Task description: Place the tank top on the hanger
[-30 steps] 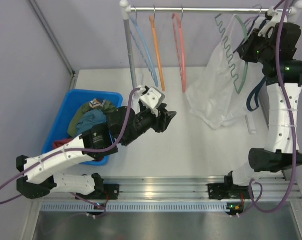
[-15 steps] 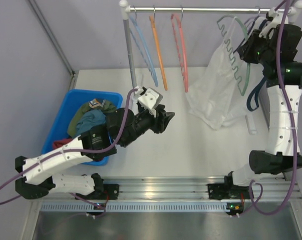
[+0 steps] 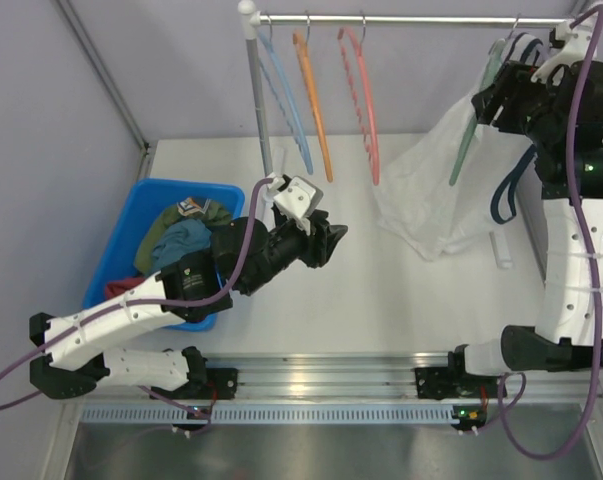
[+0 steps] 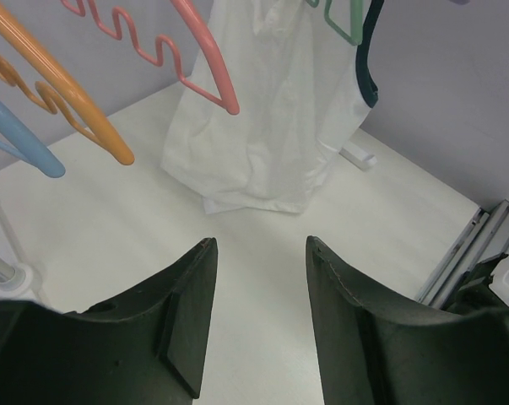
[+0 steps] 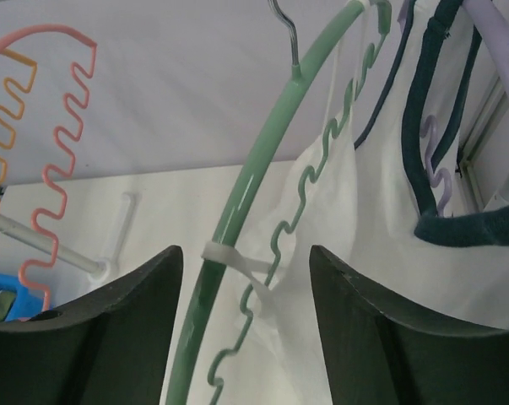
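Note:
The sage-green hanger (image 5: 230, 220) hangs by its hook from the rail, seen edge-on in the top view (image 3: 463, 150). The white tank top (image 3: 426, 195) hangs from it, one thin strap looped over the green arm (image 5: 224, 255), its hem resting on the table. My right gripper (image 5: 244, 250) is open, a finger on each side of the hanger and strap, touching neither; it sits high at the right (image 3: 489, 100). My left gripper (image 4: 260, 240) is open and holds nothing, hovering mid-table (image 3: 331, 240), pointed at the tank top (image 4: 254, 126).
Salmon (image 3: 366, 100), orange (image 3: 316, 100) and blue (image 3: 286, 100) hangers hang on the rail (image 3: 411, 18). A navy-trimmed top (image 5: 440, 169) on a lavender hanger (image 5: 490, 34) hangs just right of mine. A blue bin (image 3: 131, 250) of clothes stands at the left.
My right gripper has opened and let go of the green hanger, drawing back to the right. The hanger has swung round to edge-on. The left arm has stayed put.

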You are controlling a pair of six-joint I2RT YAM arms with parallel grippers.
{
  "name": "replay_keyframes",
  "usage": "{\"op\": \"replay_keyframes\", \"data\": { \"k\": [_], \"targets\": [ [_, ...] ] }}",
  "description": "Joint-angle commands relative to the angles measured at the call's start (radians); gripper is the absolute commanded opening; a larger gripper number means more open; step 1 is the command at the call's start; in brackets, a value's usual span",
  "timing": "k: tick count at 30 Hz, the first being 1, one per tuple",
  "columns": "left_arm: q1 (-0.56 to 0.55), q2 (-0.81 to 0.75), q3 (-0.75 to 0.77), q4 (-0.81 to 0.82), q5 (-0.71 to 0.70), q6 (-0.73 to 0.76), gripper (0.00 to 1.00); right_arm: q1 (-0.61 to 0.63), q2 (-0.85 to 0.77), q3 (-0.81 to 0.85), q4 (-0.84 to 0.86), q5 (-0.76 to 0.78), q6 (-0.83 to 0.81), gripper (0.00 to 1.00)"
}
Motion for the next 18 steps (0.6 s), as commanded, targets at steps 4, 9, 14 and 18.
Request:
{"op": "replay_keyframes", "data": {
  "k": [4,9,14,18],
  "targets": [
    [-0.001,-0.031,-0.004,0.023,-0.014,-0.004,0.51,-0.011,-0.128,-0.062,0.041,-0.004,0.015,0.72],
    [-0.001,-0.033,-0.007,0.023,-0.018,-0.002,0.51,-0.011,-0.226,-0.172,0.037,-0.035,0.031,0.80],
    [-0.001,-0.037,-0.011,0.021,-0.032,0.000,0.51,-0.011,-0.389,-0.387,0.051,-0.090,0.071,0.84],
    [-0.001,-0.046,-0.031,0.020,-0.048,-0.007,0.51,-0.011,-0.526,-0.522,0.035,-0.099,0.099,0.88]
  ]
}}
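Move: The green hanger with the white tank top already hangs from the rack, its middle roughly 9 cm ahead of the right hand, 2 cm to its right and about level, its near shoulder still running between the parted fingers. The rack bar is straight ahead by 9 cm and some 9 cm above; the lilac hanger sits about 9 cm right and 8 ahead, the pink hanger some 22 cm left and 9 ahead. From the left hand, the green hanger is about 28 cm ahead, 30 right and 8 higher. The green hanger, already let go, is left on the bar as the right hand backs away towards the base about 11 cm, gathering speed, and drifts slightly left. Late on it also sinks around 4 cm, while its half-open fingers spread to nearly wide, clearing the hanger's near shoulder on both sides; the wrist hardly turns. ##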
